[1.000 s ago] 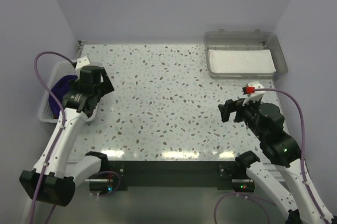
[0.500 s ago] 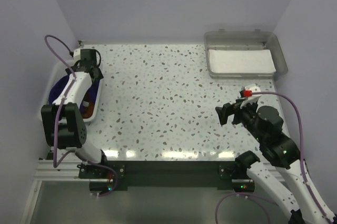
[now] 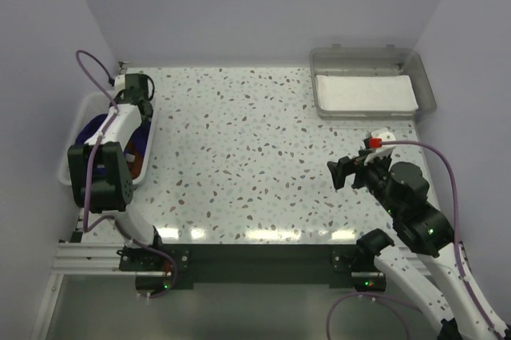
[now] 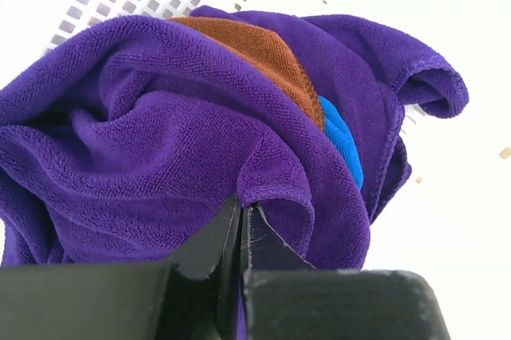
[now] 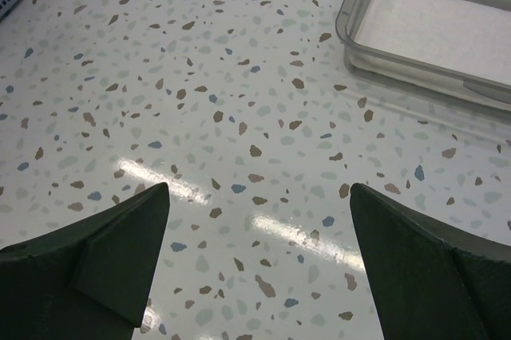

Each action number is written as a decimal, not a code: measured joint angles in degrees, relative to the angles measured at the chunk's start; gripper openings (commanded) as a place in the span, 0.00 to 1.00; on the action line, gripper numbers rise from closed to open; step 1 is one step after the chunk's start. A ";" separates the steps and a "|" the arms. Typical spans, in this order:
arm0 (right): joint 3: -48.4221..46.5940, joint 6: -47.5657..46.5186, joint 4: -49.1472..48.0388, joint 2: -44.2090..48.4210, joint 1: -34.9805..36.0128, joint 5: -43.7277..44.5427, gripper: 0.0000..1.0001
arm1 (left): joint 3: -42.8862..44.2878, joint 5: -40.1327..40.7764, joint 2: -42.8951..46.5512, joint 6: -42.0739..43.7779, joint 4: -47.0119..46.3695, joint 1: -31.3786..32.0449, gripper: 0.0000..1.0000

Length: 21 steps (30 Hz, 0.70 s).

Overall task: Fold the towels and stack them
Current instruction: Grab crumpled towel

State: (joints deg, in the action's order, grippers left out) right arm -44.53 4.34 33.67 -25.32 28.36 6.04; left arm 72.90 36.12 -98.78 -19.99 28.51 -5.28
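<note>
The towels lie crumpled in a white perforated basket [image 3: 80, 116] at the table's left edge. A deep purple towel [image 4: 160, 132] is on top, with a rust-brown towel [image 4: 267, 53] and a royal blue towel [image 4: 343, 144] tucked into its folds. My left gripper [image 4: 241, 206] reaches down into the basket, and its jaws are shut on a raised fold of the purple towel. In the top view the left gripper [image 3: 134, 112] sits at the basket's far right corner. My right gripper [image 5: 259, 196] hovers open over bare table at the right, also seen in the top view [image 3: 342, 172].
A clear grey tray [image 3: 423, 77] lined with a flat white sheet [image 3: 363, 92] stands at the back right, and its corner [image 5: 359, 17] lies ahead of my right gripper. Speckled tabletop [image 3: 255, 148] spreads between basket and tray.
My left arm has swung from beside the basket to over it and reached down inside. Its jaws went from open to shut on the purple towel. The right arm barely moved.
</note>
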 measured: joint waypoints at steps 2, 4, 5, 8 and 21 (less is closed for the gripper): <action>0.00 -0.04 -0.17 0.00 0.04 0.02 0.99 | 0.00 0.28 0.00 0.37 -0.17 0.00 0.00; 0.00 -0.07 -0.35 0.00 0.09 0.02 0.99 | 0.00 0.52 0.11 0.92 -0.17 0.00 0.00; 0.00 -0.09 -0.35 0.00 0.09 0.02 0.99 | 0.00 0.72 0.22 1.16 -0.15 0.00 0.00; 0.00 -0.17 -0.33 0.00 0.09 0.02 0.99 | 0.00 1.27 2.14 2.58 0.04 0.00 0.00; -1.60 -0.52 0.07 -1.90 0.13 0.04 0.99 | 38.07 -0.76 10.29 7.78 6.67 11.80 0.00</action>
State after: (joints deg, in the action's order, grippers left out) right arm -46.13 3.81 33.74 -27.22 28.49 6.09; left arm 110.98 35.35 -88.49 -12.21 35.18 6.52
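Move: The left gripper is already shut on the purple towel in the white basket. The rumpled heap's middle is about 4 cm back, 2 cm left and 5 cm below its hand point. The basket's middle lies roughly 4 cm back, 1 cm left and 8 cm down, and the brown towel's visible part some 9 cm back, 4 cm right and 9 cm down. From the right hand, the purple towel is about 15 cm ahead, 65 cm left and 18 cm lower. Keep the left fingers shut on the pinched fold of purple towel and pull it up out of the white basket, starting slowly and then fast, about 32 cm in all. Go almost straight up first, tilting the fingers upward some 40 degrees towards level, and near the top swing the hand right about 8 cm, towards the open table. ##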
